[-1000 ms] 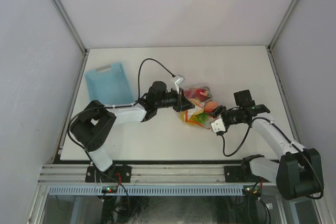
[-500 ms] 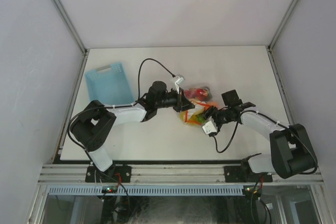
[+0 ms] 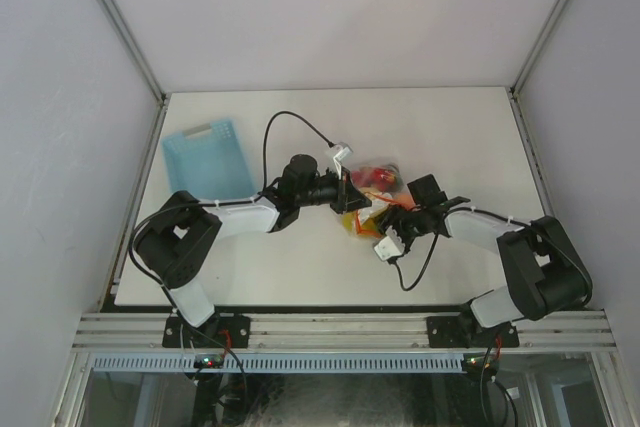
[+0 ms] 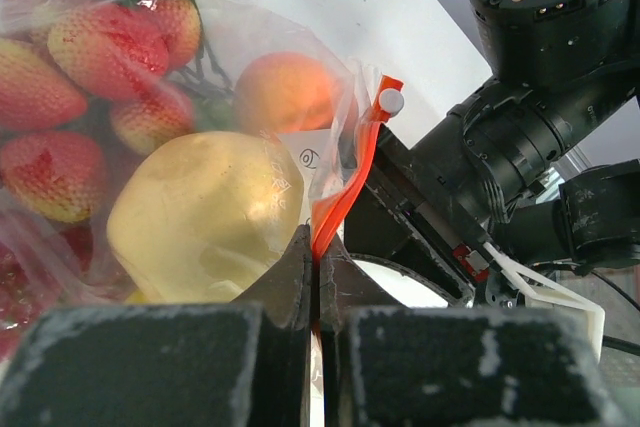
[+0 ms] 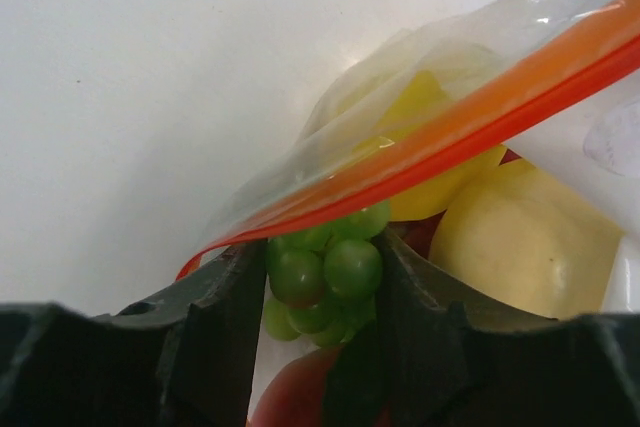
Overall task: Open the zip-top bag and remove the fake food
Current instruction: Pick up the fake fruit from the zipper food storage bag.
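Note:
The zip-top bag [image 3: 378,185] lies mid-table, full of fake food. My left gripper [image 3: 349,196] is shut on the bag's red-orange zip strip [image 4: 348,190], pinching it between the fingertips [image 4: 300,272]. Through the plastic I see red strawberries [image 4: 90,57], an orange fruit [image 4: 285,92] and a pale yellow fruit [image 4: 200,209]. My right gripper [image 3: 388,217] reaches in under the zip strip [image 5: 480,117] at the bag's mouth. Its jaws touch both sides of a green grape bunch [image 5: 325,272]. A yellow piece [image 5: 530,237] lies beside the grapes and a red piece [image 5: 290,397] below them.
A light-blue slotted basket [image 3: 207,157] lies at the table's back left. The right arm's black wrist [image 4: 540,97] sits close behind the bag in the left wrist view. White walls enclose the table on three sides.
My right gripper has moved left, up to the bag's mouth, and now has the green grapes between its jaws. The left gripper has kept its hold on the zip strip.

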Robot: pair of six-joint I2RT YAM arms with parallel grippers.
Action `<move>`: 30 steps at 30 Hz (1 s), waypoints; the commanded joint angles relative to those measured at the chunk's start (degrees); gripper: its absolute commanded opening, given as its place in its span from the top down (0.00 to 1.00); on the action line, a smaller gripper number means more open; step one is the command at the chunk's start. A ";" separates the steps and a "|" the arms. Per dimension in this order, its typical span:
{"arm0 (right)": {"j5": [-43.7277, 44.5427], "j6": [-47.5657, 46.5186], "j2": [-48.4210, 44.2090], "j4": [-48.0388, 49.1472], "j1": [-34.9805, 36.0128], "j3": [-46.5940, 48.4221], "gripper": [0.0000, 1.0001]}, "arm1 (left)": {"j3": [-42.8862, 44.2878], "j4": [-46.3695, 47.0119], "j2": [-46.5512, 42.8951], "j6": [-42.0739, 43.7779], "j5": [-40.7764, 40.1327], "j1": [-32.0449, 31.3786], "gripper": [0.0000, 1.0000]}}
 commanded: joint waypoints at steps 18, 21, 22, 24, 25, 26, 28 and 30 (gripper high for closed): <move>-9.22 15.04 -14.14 -4.85 -3.35 0.93 1.00 | 0.49 2.41 -0.28 -0.19 0.33 -0.12 1.00; -11.36 17.98 -17.82 -6.60 -4.15 0.98 1.00 | 0.36 2.18 -0.41 -0.19 -0.11 -0.04 1.00; -12.02 18.72 -18.76 -7.18 -4.48 0.93 1.00 | 0.35 2.09 -0.46 -0.20 -0.24 0.00 1.00; -13.86 20.20 -20.90 -8.52 -5.35 1.00 1.00 | 0.33 2.02 -0.57 -0.19 -0.58 0.03 1.00; -14.94 20.87 -21.98 -9.36 -5.81 0.95 1.00 | 0.24 1.96 -0.65 -0.20 -0.73 0.01 1.00; -15.90 21.45 -23.25 -10.13 -6.22 0.96 1.00 | 0.18 2.00 -0.74 -0.25 -0.91 0.01 1.00; -17.67 24.16 -25.61 -10.82 -6.52 0.95 1.00 | 0.07 1.95 -0.85 -0.31 -1.14 0.01 1.00; -19.01 28.01 -27.72 -9.85 -6.65 0.95 1.00 | 0.08 1.95 -0.81 -0.51 -1.23 0.01 1.00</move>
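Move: The green grapes are already between the right hand's open fingertips, within about 1 cm to the left and 1 cm below. The big yellow fruit lies roughly 4 cm ahead and 2 cm left of that hand, the peach about 3 cm ahead and 5 cm right, the strawberries some 7 cm straight ahead, all near its height. From the left hand, shut on the bag's red zip lip, the grapes are about 5 cm right, 3 cm back and 11 cm below. The right hand eases about 1 cm forward inside the bag mouth while its fingers close and pinch the green grapes by one side of the bunch, then it lifts them about 10 cm up past the red zip lip, drawing back some 3.5 cm towards the base as the wrist raises the left-pointing fingers about 15 degrees and turns slightly clockwise. The left hand stays put and keeps its pinch on the zip lip, holding the mouth open against the pull. ##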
